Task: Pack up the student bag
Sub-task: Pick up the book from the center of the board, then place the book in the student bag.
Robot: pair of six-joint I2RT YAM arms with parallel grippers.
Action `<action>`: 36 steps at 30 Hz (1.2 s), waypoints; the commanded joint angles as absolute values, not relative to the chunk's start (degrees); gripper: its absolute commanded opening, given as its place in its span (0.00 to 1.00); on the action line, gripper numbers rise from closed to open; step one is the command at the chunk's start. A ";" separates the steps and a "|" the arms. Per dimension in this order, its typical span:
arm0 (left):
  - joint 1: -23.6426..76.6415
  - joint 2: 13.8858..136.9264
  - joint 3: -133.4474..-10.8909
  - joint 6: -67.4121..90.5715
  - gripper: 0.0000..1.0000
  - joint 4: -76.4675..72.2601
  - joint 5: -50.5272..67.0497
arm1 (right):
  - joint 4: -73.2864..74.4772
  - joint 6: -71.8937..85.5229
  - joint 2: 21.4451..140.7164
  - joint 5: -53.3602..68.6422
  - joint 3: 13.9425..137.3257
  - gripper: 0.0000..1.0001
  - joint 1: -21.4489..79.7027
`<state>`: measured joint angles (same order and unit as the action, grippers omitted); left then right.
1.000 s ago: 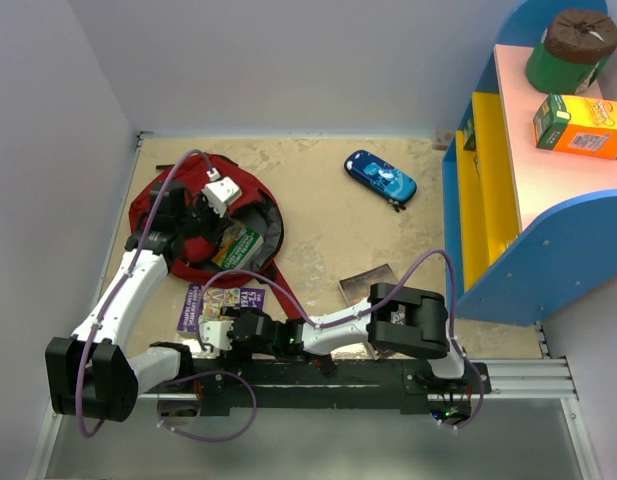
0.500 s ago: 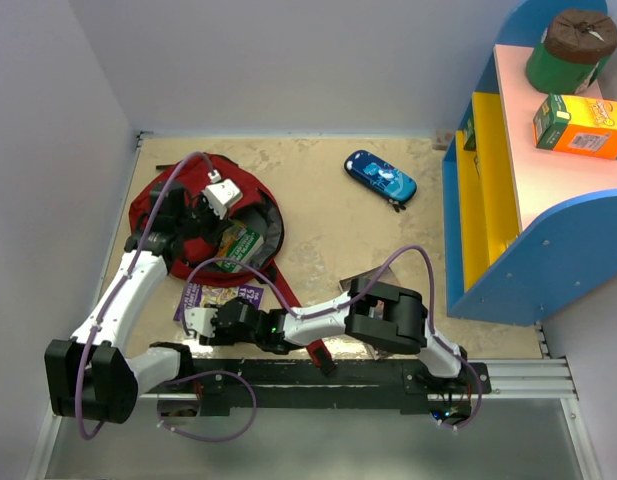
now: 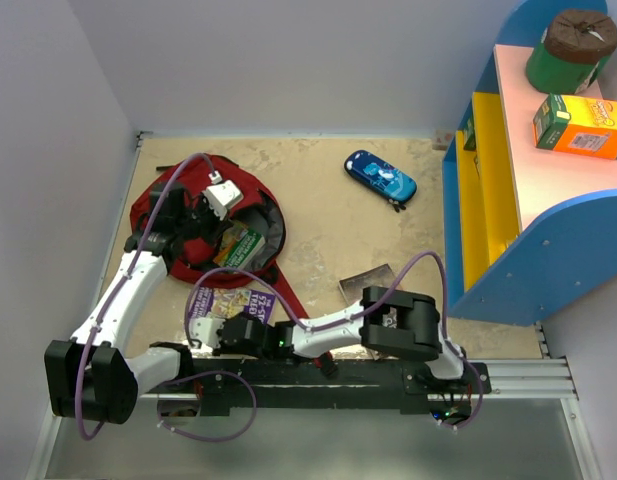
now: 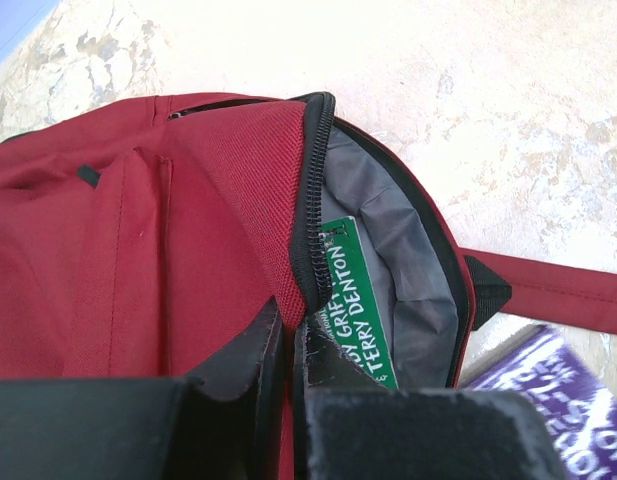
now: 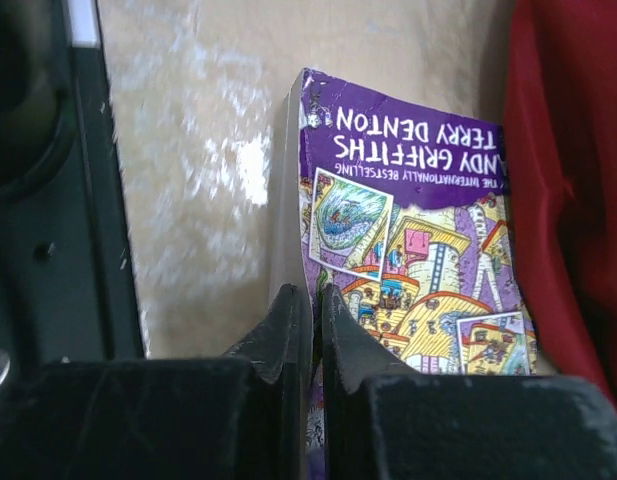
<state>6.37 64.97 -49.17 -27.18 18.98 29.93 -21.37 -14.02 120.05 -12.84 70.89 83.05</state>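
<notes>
The student bag [image 3: 178, 205] lies open at the left of the table, dark red with grey lining [image 4: 408, 250]. A green book [image 3: 238, 245] lies inside its mouth and also shows as the green book [image 4: 353, 290] in the left wrist view. My left gripper [image 3: 210, 222] is shut on the bag's zipper rim, as the left gripper [image 4: 288, 330] shows close up. A purple book [image 3: 238, 300] lies flat just in front of the bag. My right gripper [image 3: 206, 325] is shut on that purple book [image 5: 418, 230], the right gripper [image 5: 316, 300] pinching the edge of its cover.
A blue pencil case [image 3: 380, 178] lies at mid-back. A small dark card [image 3: 366, 280] lies near the right arm's elbow. A blue and yellow shelf [image 3: 498, 200] at the right carries an orange box [image 3: 578, 122] and a green canister [image 3: 571, 50]. A red strap [image 4: 558, 290] trails toward the purple book.
My right gripper has gone from open to shut on the purple book's edge, and the right arm has shifted slightly. The left gripper has kept hold of the bag's rim.
</notes>
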 commanded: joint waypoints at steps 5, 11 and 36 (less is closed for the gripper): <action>6.42 63.19 -50.98 -28.21 0.00 18.28 31.99 | -19.15 -15.72 107.34 -33.38 63.90 0.00 88.85; 6.33 62.93 -50.71 -28.65 0.00 17.67 30.24 | -21.35 -21.78 97.13 -43.66 62.49 0.00 91.05; 6.33 60.03 -54.58 -26.46 0.00 21.79 32.25 | -32.16 -29.97 95.26 -34.99 61.61 0.00 76.74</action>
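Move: The right hand, down at table level, already pinches the near long edge of the purple book, whose middle is some 6 cm ahead. The mouth of the student bag, where the book is taken, lies about 22 cm ahead of this hand, 6 to its right and 6 higher, with the green book inside it; the red strap runs about 16 cm to the hand's right and 9 ahead. From the left hand, which holds the bag's zipped rim, the mouth is about 7 cm to the right, level and some 6 below. Keeping its pinch on the purple book's edge, the right hand eases back a little, then lifts the book steeply some 24 cm while drawing about 12 cm to the right, and at the top turns forward roughly 9 cm and begins to sink towards the bag's mouth, the fingers swinging clockwise and levelling by some 35 degrees so that they point forward-left. The left hand keeps its shut grip on the bag's rim and, late on, raises it a centimetre or two. ##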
